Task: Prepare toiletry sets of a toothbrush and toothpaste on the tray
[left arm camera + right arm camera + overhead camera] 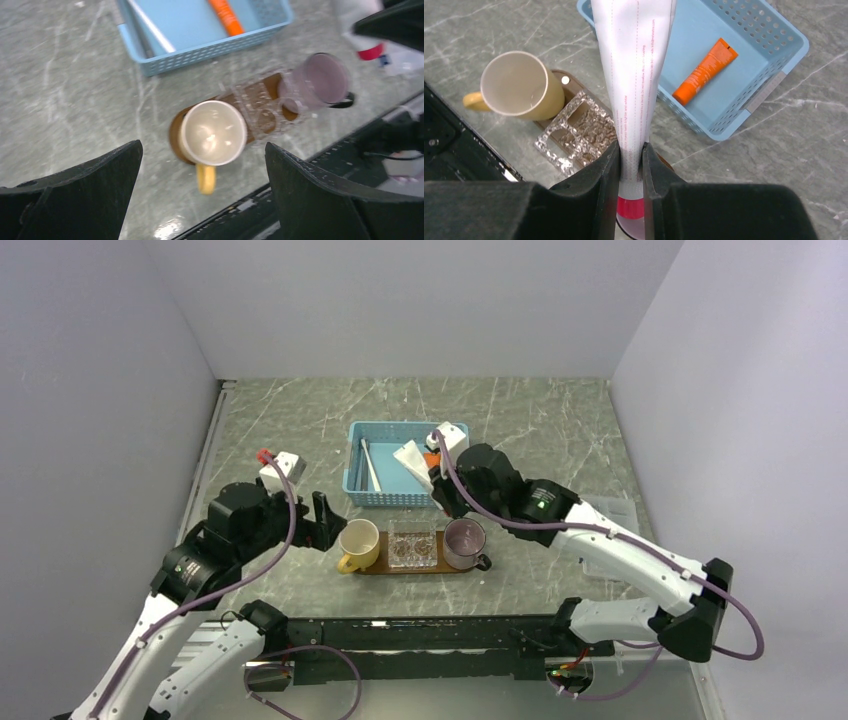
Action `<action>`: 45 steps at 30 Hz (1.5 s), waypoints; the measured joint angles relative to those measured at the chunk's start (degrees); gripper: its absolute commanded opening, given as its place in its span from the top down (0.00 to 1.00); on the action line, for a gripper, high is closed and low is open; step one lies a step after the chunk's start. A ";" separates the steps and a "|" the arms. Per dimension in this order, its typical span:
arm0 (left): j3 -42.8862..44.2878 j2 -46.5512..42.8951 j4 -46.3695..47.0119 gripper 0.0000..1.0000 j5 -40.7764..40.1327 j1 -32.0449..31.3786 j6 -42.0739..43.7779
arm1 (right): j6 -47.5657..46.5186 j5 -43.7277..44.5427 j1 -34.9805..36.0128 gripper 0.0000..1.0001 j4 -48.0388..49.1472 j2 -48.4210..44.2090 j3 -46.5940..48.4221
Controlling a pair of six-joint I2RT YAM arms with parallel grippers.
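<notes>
The dark-brown tray (383,566) (569,86) carries a yellow mug (359,541), a clear glass holder (412,544) and a purple cup (464,541). My right gripper (630,150) (441,486) is shut on a white tube with a red cap (634,75), cap down over the purple cup. An orange toothpaste (705,71) (227,17) lies in the blue basket (390,497). A thin white toothbrush (368,465) (150,27) lies there too. My left gripper (202,145) (322,516) hangs open beside the yellow mug (212,132), holding nothing.
The basket (744,120) stands just behind the tray on the grey marble table. A black rail (420,635) runs along the near edge between the arm bases. White walls close in the left, back and right sides.
</notes>
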 measured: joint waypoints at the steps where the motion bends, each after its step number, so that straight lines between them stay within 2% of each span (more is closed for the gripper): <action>1: 0.98 0.28 0.02 0.01 1.86 0.00 -0.44 | -0.50 -0.24 0.46 0.87 0.07 -1.01 -0.72; 16: 15.56 10.71 -0.79 0.01 26.03 0.00 -6.03 | -3.19 -2.99 8.72 0.89 -0.02 -11.19 -6.29; 26: 17.70 18.47 -1.03 0.02 39.06 0.07 -9.51 | -3.87 -3.56 14.64 0.88 0.00 -13.42 -6.54; 34: 17.70 20.92 -0.74 0.15 44.19 0.09 -11.41 | -5.31 -1.53 20.65 0.87 -0.07 -11.85 -6.23; 45: 17.73 21.77 -3.06 0.25 45.77 0.09 -10.32 | -8.07 3.41 24.70 0.87 0.02 -8.85 -3.37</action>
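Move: My right hand pinches the white toothpaste near its red cap; the tube's middle is about 4 cm ahead of, left of and above that hand. My open left gripper waits 20 cm to the right hand's left and 5 cm back. From my left hand the toothpaste is 16 cm right, 9 ahead, 4 up; the yellow mug is 4 cm right, 1 ahead, 11 below. From my right hand, 4 cm back and 12 below, are the clear holder, 5 left, and the purple mug, 6 right. I bring both hands together over the tray: my left swings about 11 cm right while rising and drawing back, turning clockwise, rolling its left side down and tipping its fingers down, to take the tube's tail, and starts closing late. My right keeps its pinch by the cap and draws the toothpaste back some 12 cm and a little left, turning about 25 degrees counter-clockwise. ##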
